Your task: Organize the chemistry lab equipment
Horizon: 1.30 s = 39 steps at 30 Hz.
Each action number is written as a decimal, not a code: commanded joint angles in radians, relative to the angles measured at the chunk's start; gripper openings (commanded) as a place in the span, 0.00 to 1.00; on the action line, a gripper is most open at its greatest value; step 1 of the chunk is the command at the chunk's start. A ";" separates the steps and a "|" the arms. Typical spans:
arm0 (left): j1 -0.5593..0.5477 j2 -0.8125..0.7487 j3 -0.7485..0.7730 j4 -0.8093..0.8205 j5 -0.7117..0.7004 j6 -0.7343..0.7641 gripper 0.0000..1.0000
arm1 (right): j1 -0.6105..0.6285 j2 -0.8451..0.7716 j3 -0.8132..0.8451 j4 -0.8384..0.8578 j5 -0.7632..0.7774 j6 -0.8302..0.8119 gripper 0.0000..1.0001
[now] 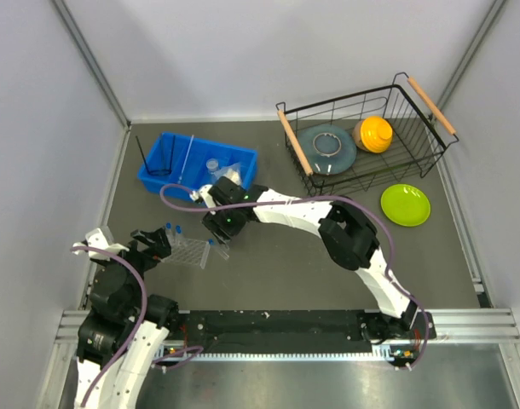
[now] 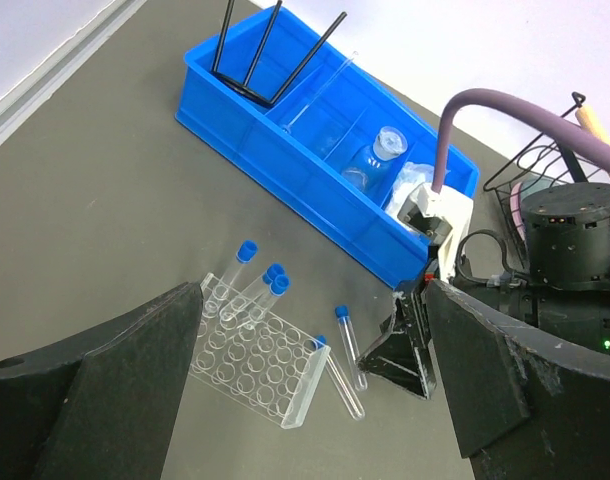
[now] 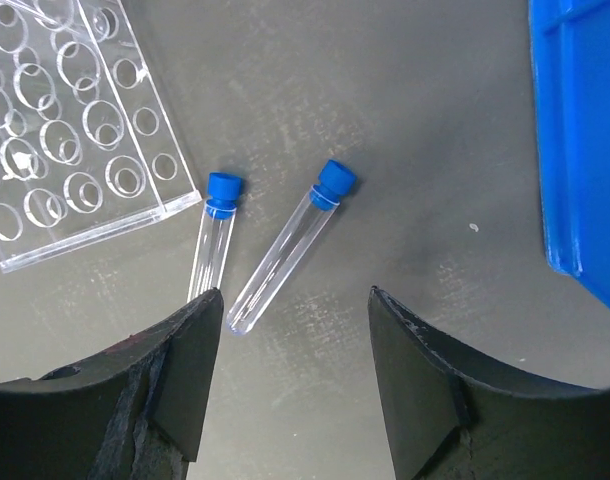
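A clear tube rack [image 1: 190, 252] [image 2: 255, 362] [image 3: 67, 150] lies on the table with three blue-capped test tubes [image 2: 257, 288] leaning in its far corner. Two more test tubes [image 3: 285, 245] [image 2: 348, 343] lie flat just right of the rack. My right gripper [image 3: 293, 295] [image 1: 222, 233] hangs open over their bottom ends, holding nothing. My left gripper [image 2: 313, 290] [image 1: 154, 243] stands wide open and empty on the left side of the rack. The blue bin [image 1: 198, 162] [image 2: 285, 140] holds the black ring stand [image 2: 260, 60], glass rod [image 2: 320, 90], clear cup [image 2: 380, 155] and white packet [image 2: 420, 178].
A black wire basket [image 1: 418, 149] at the back right holds a grey dish [image 1: 326, 145] and an orange dish [image 1: 375, 133]. A green dish [image 1: 405, 204] lies in front of it. Grey walls close in the left, back and right sides.
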 commanded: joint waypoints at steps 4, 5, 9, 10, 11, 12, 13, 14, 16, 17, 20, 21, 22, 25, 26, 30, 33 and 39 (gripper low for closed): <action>0.004 -0.025 0.013 0.007 0.001 0.017 0.99 | 0.022 0.034 0.054 0.010 0.030 0.019 0.60; 0.002 -0.025 0.012 0.006 0.000 0.014 0.99 | 0.024 0.040 0.052 0.010 0.033 0.018 0.59; 0.002 -0.027 0.012 0.003 0.000 0.014 0.99 | 0.037 0.052 0.049 0.007 0.073 0.016 0.58; 0.004 -0.025 0.010 0.003 0.000 0.012 0.99 | 0.039 0.053 0.046 0.009 0.084 0.013 0.58; 0.004 -0.025 0.010 0.003 0.000 0.012 0.99 | 0.040 0.053 0.044 0.009 0.104 0.011 0.52; 0.002 -0.025 0.010 0.004 0.000 0.012 0.99 | 0.042 0.053 0.041 0.009 0.113 0.013 0.51; 0.004 -0.025 0.010 0.003 0.000 0.012 0.99 | 0.041 0.050 0.035 0.009 0.117 0.015 0.46; 0.004 -0.025 0.009 0.003 0.000 0.012 0.99 | 0.042 0.049 0.031 0.009 0.137 0.016 0.45; 0.002 -0.025 0.007 0.003 0.000 0.012 0.99 | 0.042 0.044 0.020 0.009 0.171 0.010 0.38; 0.002 -0.025 0.007 0.004 0.000 0.012 0.99 | 0.041 0.044 0.015 0.009 0.182 0.008 0.36; 0.004 -0.027 0.007 0.003 0.000 0.012 0.99 | 0.042 0.038 -0.002 0.009 0.211 0.001 0.33; 0.002 -0.025 0.007 0.003 0.001 0.012 0.99 | 0.042 0.037 -0.014 0.009 0.219 0.001 0.33; 0.002 -0.025 0.007 0.003 0.007 0.012 0.99 | 0.042 0.034 -0.018 0.009 0.234 -0.001 0.28; 0.002 -0.027 0.007 0.007 0.023 -0.001 0.99 | 0.040 0.018 -0.040 0.012 0.248 -0.005 0.24; 0.002 -0.025 0.007 0.007 0.039 -0.009 0.99 | 0.040 0.008 -0.051 0.013 0.248 -0.007 0.24; 0.002 0.008 -0.011 0.001 0.114 -0.124 0.99 | 0.039 -0.034 -0.081 0.027 0.236 -0.012 0.18; 0.004 0.018 -0.043 0.010 0.180 -0.213 0.99 | 0.028 -0.083 -0.109 0.036 0.205 -0.010 0.13; 0.002 0.013 -0.100 0.066 0.289 -0.336 0.99 | -0.009 -0.215 -0.196 0.085 0.055 0.005 0.10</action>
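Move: The loose test tube nearest the right fingers lies almost under them, about 1 cm ahead, 1 cm left and 3 cm below. A second tube lies some 3 cm back and 2 cm left of the hand; the rack is about 12 cm left and 4 cm back, the blue tray's middle some 19 cm ahead and 8 cm left. From the left hand, the nearest tube is roughly 8 cm ahead, 20 cm right and 23 cm down. Right hand sinks 2 cm, pinches the tube, draws it rightward; left hand eases right and down 5 cm. ##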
